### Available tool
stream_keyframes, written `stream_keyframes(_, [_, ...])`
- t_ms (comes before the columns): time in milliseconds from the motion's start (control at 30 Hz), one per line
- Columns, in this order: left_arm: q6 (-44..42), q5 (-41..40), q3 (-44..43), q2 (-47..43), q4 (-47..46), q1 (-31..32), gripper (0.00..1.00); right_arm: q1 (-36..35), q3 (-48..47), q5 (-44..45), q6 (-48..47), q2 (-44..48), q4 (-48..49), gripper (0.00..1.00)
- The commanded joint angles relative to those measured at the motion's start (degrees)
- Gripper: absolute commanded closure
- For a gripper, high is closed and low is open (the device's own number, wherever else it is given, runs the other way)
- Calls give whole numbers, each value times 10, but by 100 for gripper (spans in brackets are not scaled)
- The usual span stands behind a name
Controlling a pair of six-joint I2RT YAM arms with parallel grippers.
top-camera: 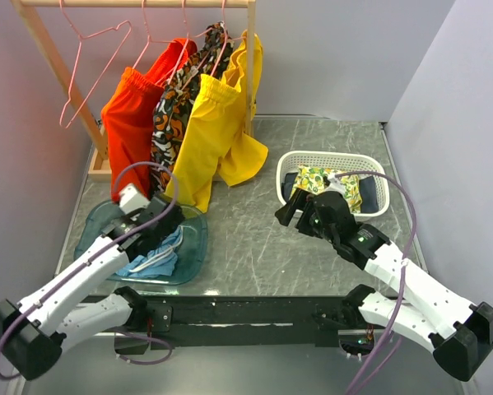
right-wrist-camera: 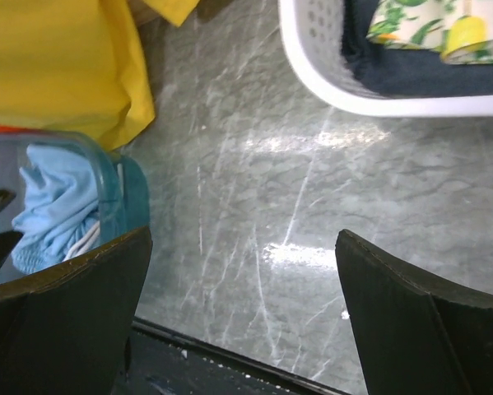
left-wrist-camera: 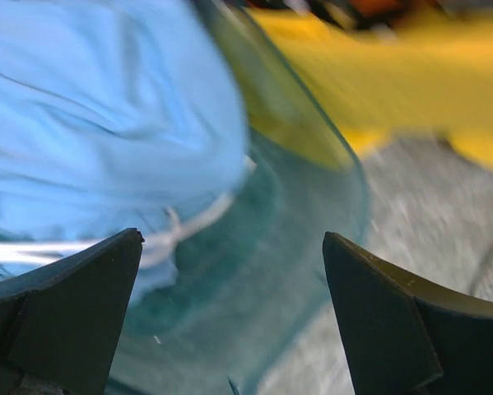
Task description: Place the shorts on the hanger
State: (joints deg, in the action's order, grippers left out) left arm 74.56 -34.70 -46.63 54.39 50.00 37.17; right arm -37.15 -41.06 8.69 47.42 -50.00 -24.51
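Note:
The sky-blue shorts (top-camera: 154,257) lie crumpled in a teal glass tray (top-camera: 193,243) at the front left. They fill the upper left of the left wrist view (left-wrist-camera: 98,132), white drawstring showing, and appear in the right wrist view (right-wrist-camera: 57,202). My left gripper (top-camera: 165,222) is open, just above the tray beside the shorts, holding nothing. The empty pink hanger (top-camera: 94,62) hangs at the left of the wooden rack. My right gripper (top-camera: 289,210) is open and empty over bare table, left of the basket.
Orange (top-camera: 131,115), patterned (top-camera: 176,107) and yellow shorts (top-camera: 209,132) hang on pink hangers from the rack (top-camera: 250,58). A white basket (top-camera: 369,206) at right holds yellow-green patterned cloth (top-camera: 328,181) on dark fabric. Grey walls stand on both sides.

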Motion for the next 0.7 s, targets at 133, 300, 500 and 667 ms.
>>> stream_keyframes(133, [19,-1,42,52,-74,-114,4,-5,-2,-73,-32,-28,70,0])
stream_keyframes(300, [73,-27,58,128,-88,-132,2,-4,8,-85,-40,-31,80,0])
stream_keyframes(500, [108,-25,78,172,-89,-138,20,-4,17,-85,-41,-30,84,0])
stream_keyframes(667, [80,-27,59,154,-73,-139,88,-4,11,-104,-44,-32,84,0])
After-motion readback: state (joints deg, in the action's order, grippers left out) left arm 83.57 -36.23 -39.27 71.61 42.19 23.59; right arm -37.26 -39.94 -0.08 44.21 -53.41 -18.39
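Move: The light-blue shorts lie bunched about 7 cm to the left hand's left, 1 cm nearer the base and 11 cm below it, in the clear bin, whose middle is some 8 cm left, level fore and aft, 11 cm down. The yellow shorts hang about 16 cm ahead and 9 cm right of the left hand. From the right hand the light-blue shorts are roughly 31 cm left, 2 cm back, 13 cm below. Left hand sinks about 9 cm and 6 left, fingers closing on the light-blue shorts; right hand drifts left. ##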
